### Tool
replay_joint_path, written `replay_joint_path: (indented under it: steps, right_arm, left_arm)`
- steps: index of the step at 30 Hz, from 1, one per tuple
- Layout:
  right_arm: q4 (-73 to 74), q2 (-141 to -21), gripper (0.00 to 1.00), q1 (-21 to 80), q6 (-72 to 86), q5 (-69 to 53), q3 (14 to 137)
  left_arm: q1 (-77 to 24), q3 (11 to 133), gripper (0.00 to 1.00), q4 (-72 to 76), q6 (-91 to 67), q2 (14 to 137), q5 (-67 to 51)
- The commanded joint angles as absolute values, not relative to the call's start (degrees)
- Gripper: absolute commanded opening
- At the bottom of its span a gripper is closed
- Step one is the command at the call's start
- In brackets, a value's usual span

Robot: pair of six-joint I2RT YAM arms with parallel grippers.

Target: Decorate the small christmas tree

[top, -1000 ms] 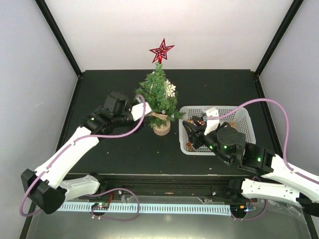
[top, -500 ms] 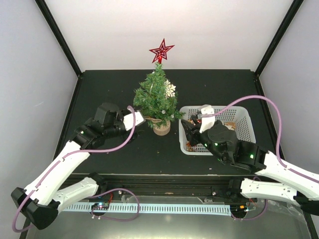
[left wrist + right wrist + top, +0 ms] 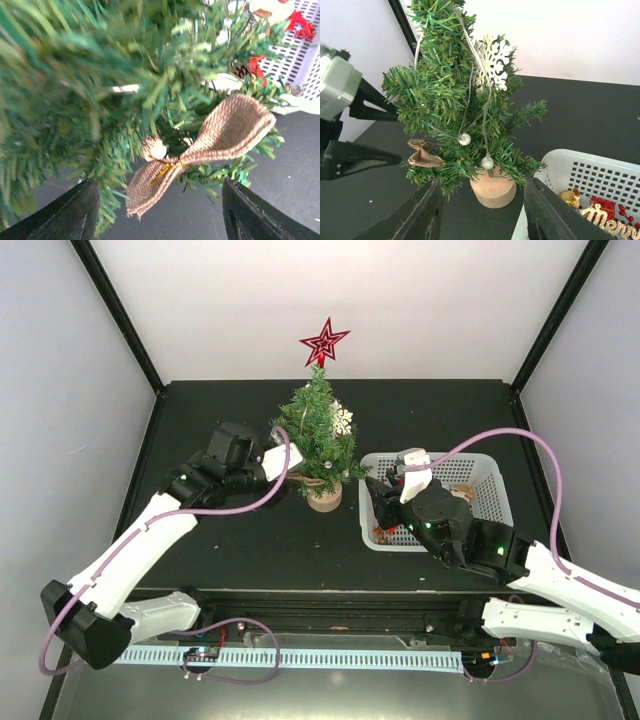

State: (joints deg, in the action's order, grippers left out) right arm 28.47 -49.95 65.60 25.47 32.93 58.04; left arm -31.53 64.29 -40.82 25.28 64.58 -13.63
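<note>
The small christmas tree (image 3: 318, 435) stands on its round wooden base (image 3: 323, 498) at the table's middle back. It carries a red star (image 3: 324, 342), a white snowflake (image 3: 342, 420), a beaded string and a burlap bow (image 3: 210, 145) on a low left branch. My left gripper (image 3: 293, 472) is open and empty at the tree's left side; the bow hangs just beyond its jaws (image 3: 159, 202). My right gripper (image 3: 378, 498) is open and empty, right of the tree over the basket's left rim. Its view shows the tree (image 3: 455, 95), the bow (image 3: 424, 154) and the base (image 3: 492, 187).
A white slotted basket (image 3: 485, 472) stands right of the tree; it also shows in the right wrist view (image 3: 600, 172). It holds a gold bell (image 3: 568, 196), a gold "Merry" sign (image 3: 607, 215) and red berries. Black posts and white walls close in the table.
My left gripper drew back from the tree, then came in again to its left side. The right arm has shifted slightly left. The bow stays on the branch.
</note>
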Motion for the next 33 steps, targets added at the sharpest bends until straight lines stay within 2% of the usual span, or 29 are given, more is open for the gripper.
replay_joint_path:
  steps: [1, 11, 19, 33]
  right_arm:
    - [27.52, -48.79, 0.46, 65.05, 26.75, 34.34, 56.51]
    - [27.18, -48.4, 0.46, 63.56, 26.46, 33.2, 55.23]
    - [26.77, -47.6, 0.46, 62.94, 26.85, 32.35, 54.13]
    - [27.49, -46.36, 0.46, 62.81, 27.48, 31.96, 54.12]
  left_arm:
    - [-31.77, 68.07, 0.66, -38.66, 24.19, 65.18, -15.34]
    - [-32.52, 68.85, 0.57, -38.83, 24.05, 69.76, -17.84]
    - [-33.42, 68.11, 0.27, -36.81, 24.51, 71.41, -16.7]
    - [-35.32, 67.06, 0.15, -31.32, 24.98, 70.33, -10.79]
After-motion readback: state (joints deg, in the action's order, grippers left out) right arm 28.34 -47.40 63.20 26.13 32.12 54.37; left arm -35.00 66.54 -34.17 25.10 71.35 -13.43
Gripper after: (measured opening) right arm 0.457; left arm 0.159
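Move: The burlap bow sits on the tree's lower left boughs, about 4 cm to the right of the left hand's open fingers, 2 cm ahead and 2 cm lower. The tree's wooden base is roughly 8 cm right of that hand, 3 cm ahead and 8 cm below; the white snowflake hangs some 10 cm right, 6 cm ahead and 10 cm higher. From the right hand the bow lies about 13 cm left, 8 cm ahead and 10 cm below. To the burlap bow and the twigs around it the left hand reaches in, about 4 cm rightward and a little forward, lifting slightly at first and then sinking back to its starting height. On the way the wide-open fingers draw nearly shut among the needles at the bow, the wrist scarcely turning. The empty right hand eases down and right by some 2 cm, its opening unchanged. ##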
